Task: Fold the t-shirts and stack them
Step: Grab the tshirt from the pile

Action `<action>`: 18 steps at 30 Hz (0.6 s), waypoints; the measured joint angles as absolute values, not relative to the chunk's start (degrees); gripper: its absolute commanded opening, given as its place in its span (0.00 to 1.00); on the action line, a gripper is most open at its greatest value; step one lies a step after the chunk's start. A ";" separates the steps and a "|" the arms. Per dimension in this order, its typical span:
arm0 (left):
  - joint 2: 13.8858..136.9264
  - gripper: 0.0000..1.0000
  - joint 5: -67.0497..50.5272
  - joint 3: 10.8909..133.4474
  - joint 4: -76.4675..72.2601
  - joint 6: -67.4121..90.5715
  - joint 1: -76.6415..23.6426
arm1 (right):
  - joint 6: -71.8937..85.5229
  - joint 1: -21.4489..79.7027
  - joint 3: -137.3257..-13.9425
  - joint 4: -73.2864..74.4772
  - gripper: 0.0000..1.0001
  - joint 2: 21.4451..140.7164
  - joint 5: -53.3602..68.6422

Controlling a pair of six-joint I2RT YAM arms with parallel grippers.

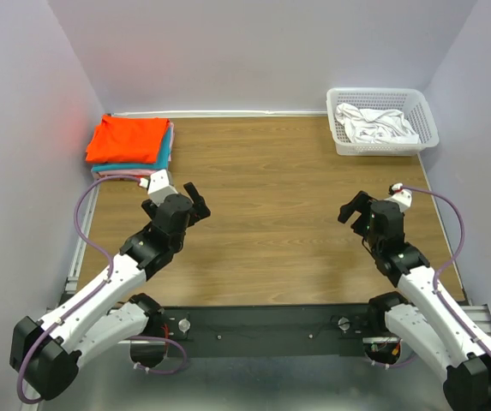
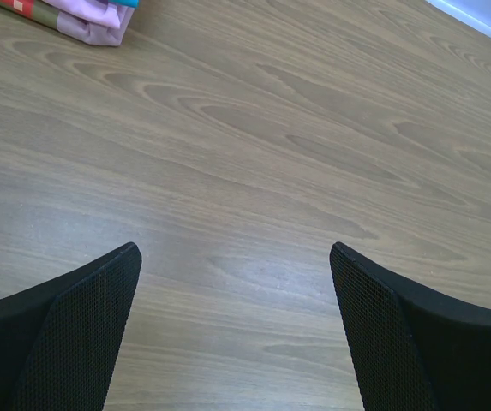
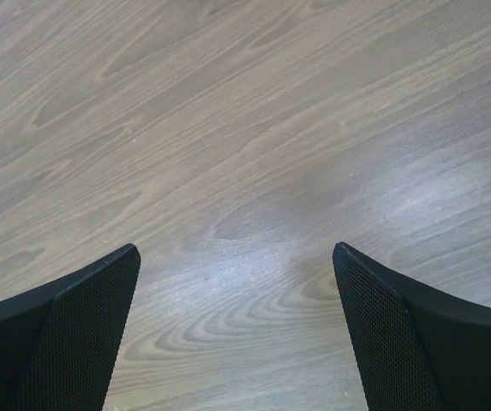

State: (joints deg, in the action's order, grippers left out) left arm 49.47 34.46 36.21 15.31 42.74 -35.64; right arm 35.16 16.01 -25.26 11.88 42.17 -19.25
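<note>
A crumpled white t-shirt (image 1: 374, 125) lies inside the white mesh basket (image 1: 427, 118) at the back right. Folded t-shirts sit stacked at the back left: an orange-red one (image 1: 128, 139) on top, teal (image 1: 169, 147) and pink (image 1: 116, 172) edges under it. The stack's pink corner (image 2: 91, 24) shows at the top left of the left wrist view. My left gripper (image 1: 196, 204) hovers open over bare wood, right of the stack and nearer than it. My right gripper (image 1: 354, 211) is open too, well in front of the basket. In both wrist views nothing sits between the fingers.
The wooden tabletop (image 1: 271, 205) is walled by pale panels at the back and both sides. A black rail (image 1: 262, 325) with the arm bases runs along the near edge. Purple cables loop beside each arm.
</note>
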 measured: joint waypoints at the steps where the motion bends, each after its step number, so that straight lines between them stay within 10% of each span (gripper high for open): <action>1: 49.32 0.98 34.46 36.07 15.29 42.74 -35.64 | 35.16 16.01 -25.58 12.10 1.00 42.57 -19.29; 18: 47.99 0.98 34.46 35.46 14.28 42.74 -35.64 | 31.18 16.01 -52.97 11.66 1.00 67.24 -26.28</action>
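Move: In the white basket ahead of the right hand lies the bunched pile of white t-shirts, about 26 cm farther out, some 3 cm to the right and roughly 9 cm below the hand point. The basket's own middle is about 26 cm ahead, 5 cm to the right and 10 cm lower than that hand. From the idle left hand the white t-shirts lie about 26 cm ahead, some 55 cm to the right and 14 cm lower. Climbing as it reaches, the right arm sends its empty, wide-open gripper forward about 10 cm and up about 9 cm over bare table, towards the basket of white t-shirts. It starts slowly and gathers speed, with only a slight turn of the wrist, and touches nothing. ##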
